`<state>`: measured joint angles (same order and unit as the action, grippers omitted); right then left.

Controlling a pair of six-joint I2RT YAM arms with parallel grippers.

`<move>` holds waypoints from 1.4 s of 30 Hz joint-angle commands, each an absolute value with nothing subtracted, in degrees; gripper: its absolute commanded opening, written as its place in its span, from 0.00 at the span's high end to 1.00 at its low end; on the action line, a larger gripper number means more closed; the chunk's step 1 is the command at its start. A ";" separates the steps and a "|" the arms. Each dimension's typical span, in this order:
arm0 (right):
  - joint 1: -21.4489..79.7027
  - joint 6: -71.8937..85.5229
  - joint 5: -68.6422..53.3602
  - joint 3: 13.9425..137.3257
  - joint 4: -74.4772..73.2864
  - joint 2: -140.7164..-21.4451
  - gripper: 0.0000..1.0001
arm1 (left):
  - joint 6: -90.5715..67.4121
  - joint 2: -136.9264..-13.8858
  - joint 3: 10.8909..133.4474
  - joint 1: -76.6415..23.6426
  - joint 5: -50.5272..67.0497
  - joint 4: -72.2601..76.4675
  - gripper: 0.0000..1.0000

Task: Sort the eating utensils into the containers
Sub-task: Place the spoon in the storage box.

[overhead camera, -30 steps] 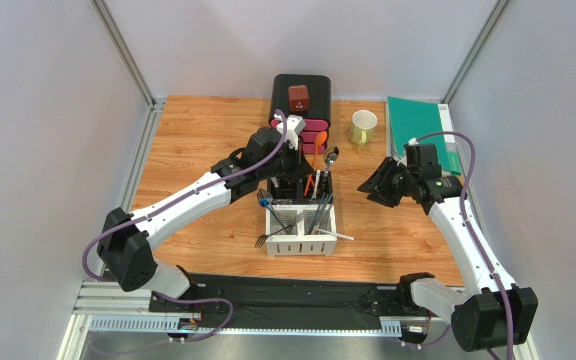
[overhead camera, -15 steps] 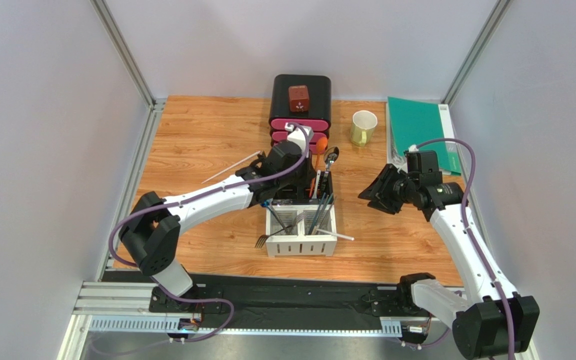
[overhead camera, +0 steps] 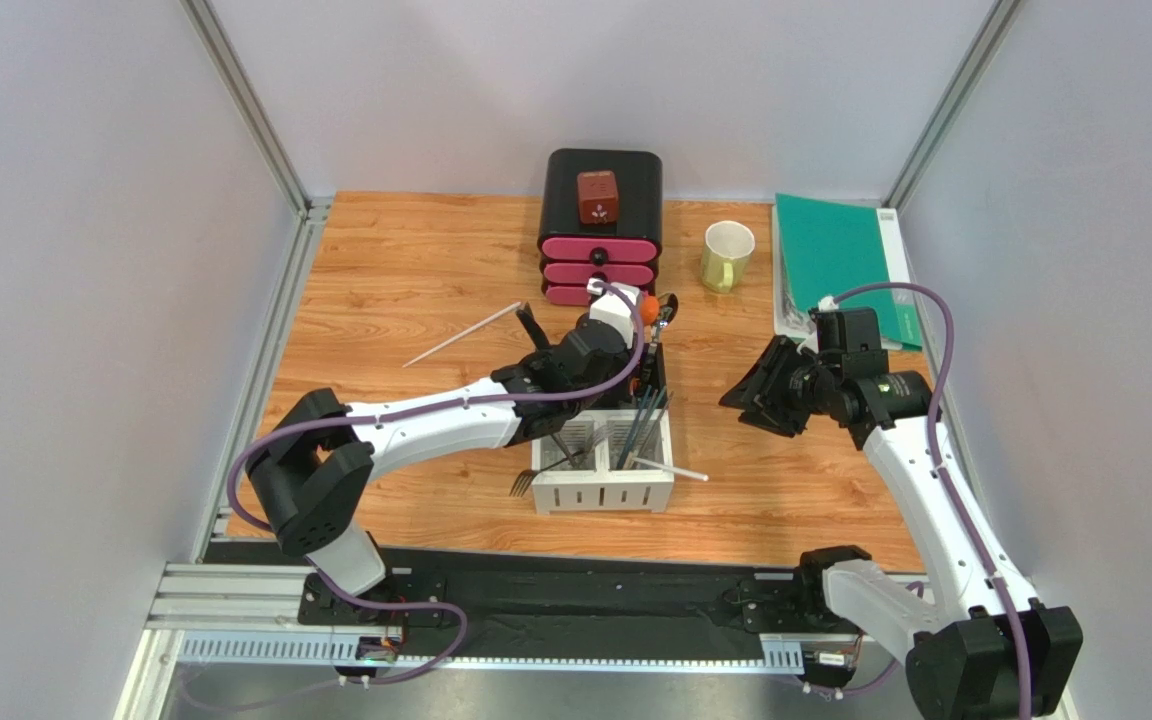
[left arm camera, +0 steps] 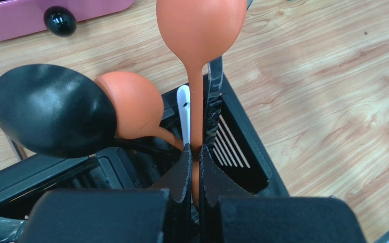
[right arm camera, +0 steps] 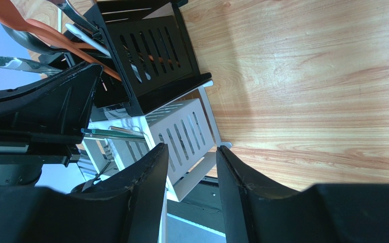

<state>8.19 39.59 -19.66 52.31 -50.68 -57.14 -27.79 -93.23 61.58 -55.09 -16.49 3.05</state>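
My left gripper (left arm camera: 193,153) is shut on the thin handle of an orange plastic spoon (left arm camera: 201,25), whose bowl points away from the camera. It hangs over the black back compartments (left arm camera: 242,147) of the caddy (overhead camera: 605,477). A second orange spoon (left arm camera: 130,104), a black spoon (left arm camera: 49,109) and a white handle (left arm camera: 183,106) stand in those compartments. Silver utensils (overhead camera: 635,428) lean in the white front compartments (right arm camera: 181,131). In the top view the left gripper (overhead camera: 642,320) is at the caddy's back edge. My right gripper (overhead camera: 763,393) is open and holds nothing, to the right of the caddy.
A thin pale stick (overhead camera: 462,333) lies on the wood left of the caddy. The black-and-pink drawer box (overhead camera: 600,218) stands behind the caddy, the pale green mug (overhead camera: 728,255) to its right, and a green folder (overhead camera: 838,248) at the far right.
The left arm has swung down, bringing its gripper lower over the caddy's back compartments and uncovering the pale stick. The right arm has shifted only slightly.
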 commanded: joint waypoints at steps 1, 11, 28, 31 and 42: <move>8.35 39.11 -20.65 51.94 -49.84 -55.99 0.55 | -25.40 -93.34 61.17 -55.63 -18.46 1.95 1.00; 8.44 39.29 -20.74 51.68 -49.66 -54.93 0.58 | -25.58 -93.08 58.97 -55.63 -18.81 -3.07 0.91; 8.44 40.25 -19.86 51.15 -47.99 -54.32 0.59 | -26.19 -83.77 56.42 -55.63 -24.87 -8.52 0.62; 8.35 40.25 -19.08 51.68 -47.99 -54.14 0.58 | -25.23 -79.29 58.27 -55.37 -28.90 -10.63 0.59; 8.35 42.27 -17.49 51.07 -44.39 -55.89 0.50 | -15.04 -69.42 59.59 -29.20 -21.55 -20.82 0.55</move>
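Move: The orange spoon is already held upright by its handle, its lower end in the right compartment of the black box; that compartment's middle lies about 2 cm ahead of the left hand, 1 cm to its right and 7 cm below. The other orange spoon's head is roughly 3 cm ahead and 4 cm left of the hand, the black ladle's bowl about 4 ahead and 7 left, both near its height. From the right hand the compartment is some 3 cm ahead, 13 cm left and 9 cm lower. The orange spoon, pinched in the left fingers, is first eased down about 1.5 cm into the compartment; the fingers then open and let go of its handle, backing off and rising slightly. The empty left hand speeds away from the box, some 20 cm left and 9 cm up, drifting forward at the end while turning roughly 25 degrees counter-clockwise. ##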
